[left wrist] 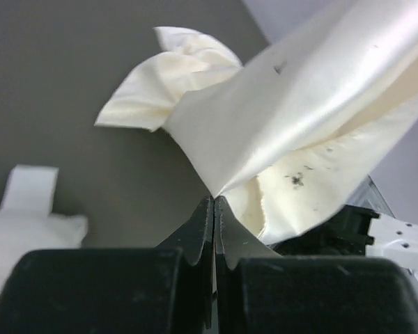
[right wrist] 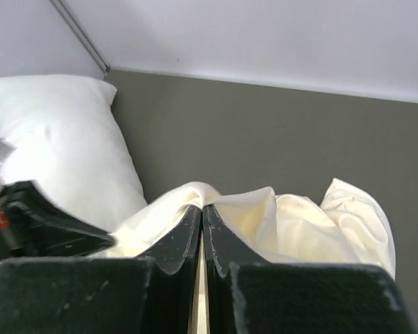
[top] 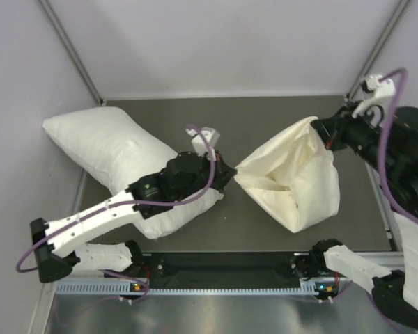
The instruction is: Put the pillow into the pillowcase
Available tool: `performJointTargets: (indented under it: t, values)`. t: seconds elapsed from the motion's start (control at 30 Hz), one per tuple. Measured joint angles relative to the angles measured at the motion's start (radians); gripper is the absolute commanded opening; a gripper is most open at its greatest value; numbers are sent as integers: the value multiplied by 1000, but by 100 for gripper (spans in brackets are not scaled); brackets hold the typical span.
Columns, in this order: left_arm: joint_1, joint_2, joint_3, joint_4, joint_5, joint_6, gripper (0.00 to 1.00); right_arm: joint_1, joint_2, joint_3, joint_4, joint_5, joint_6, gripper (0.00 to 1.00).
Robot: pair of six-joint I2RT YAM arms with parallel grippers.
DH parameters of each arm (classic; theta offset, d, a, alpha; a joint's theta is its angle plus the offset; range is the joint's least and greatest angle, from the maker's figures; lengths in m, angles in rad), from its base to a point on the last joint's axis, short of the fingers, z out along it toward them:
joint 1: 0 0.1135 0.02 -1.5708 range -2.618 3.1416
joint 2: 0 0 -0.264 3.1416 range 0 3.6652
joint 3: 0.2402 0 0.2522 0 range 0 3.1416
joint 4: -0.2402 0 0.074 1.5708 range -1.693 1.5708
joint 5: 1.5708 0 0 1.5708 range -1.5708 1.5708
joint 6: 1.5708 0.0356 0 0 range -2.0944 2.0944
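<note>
The plump white pillow (top: pixel 104 149) lies at the left of the table, partly under my left arm; it also shows in the right wrist view as the pillow (right wrist: pixel 63 146). The cream pillowcase (top: pixel 292 177) is stretched in the air between both grippers, its mouth gaping toward the near side. My left gripper (top: pixel 231 174) is shut on the pillowcase's left edge, and in the left wrist view the gripper (left wrist: pixel 214 200) pinches the pillowcase (left wrist: pixel 299 104) at its tips. My right gripper (top: pixel 322 132) is shut on the far right edge, with the gripper (right wrist: pixel 202 209) nipping the pillowcase (right wrist: pixel 299 223).
A white fabric tag (top: pixel 207 133) sticks up from the pillow by my left wrist. Grey walls close in the table at left and back. The right arm's body (top: pixel 404 174) stands along the right edge.
</note>
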Motion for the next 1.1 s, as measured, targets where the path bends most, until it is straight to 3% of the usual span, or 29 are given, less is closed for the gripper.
performJointTargets:
  t: [0.2, 0.33, 0.4, 0.53, 0.67, 0.7, 0.87, 1.1]
  values:
    - [10, -249, -120, -262, -333, -179, 0, 1, 374, 48, 145, -91, 0, 0]
    - [10, -280, -128, -365, -471, -229, 0, 7, 647, 122, 192, -188, 5, 1]
    - [10, -260, -122, -410, -514, -244, 0, 8, 690, 126, 196, -217, 8, 9]
    - [10, -219, -102, -502, -575, -246, 0, 6, 645, 111, 234, -254, 4, 34]
    - [10, -218, -59, -577, -627, -246, 0, 5, 441, -76, 307, -320, -13, 65]
    - [10, -222, -47, -589, -639, -246, 0, 5, 384, -136, 314, -333, -13, 69]
    - [10, -285, -25, -652, -691, -247, 0, 5, 218, -427, 397, -352, -14, 76]
    - [10, -443, -53, -701, -700, -261, 0, 38, 338, -616, 467, -344, 40, 86]
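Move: My left hand already pinches one edge of the pillowcase. The pillow's middle lies about 35 cm to its left, 11 cm ahead and 24 cm below, and the pillow's near end about 17 cm left, level with it, 25 cm down. My right hand already holds the case high by another edge; the case's middle hangs some 28 cm below and 3 cm left of it, and the pillow's middle is roughly 54 cm left, 10 cm ahead and 40 cm lower. My left hand keeps its pinch and sweeps the case edge about 23 cm left to over the pillow's near end, swinging its fingers some 40 degrees counter-clockwise. My right hand flings its side of the case forward, down and left, opens wide to release the cloth, then draws back about 10 cm and, after a brief rise, sinks over the case as its fingers tip downward. ##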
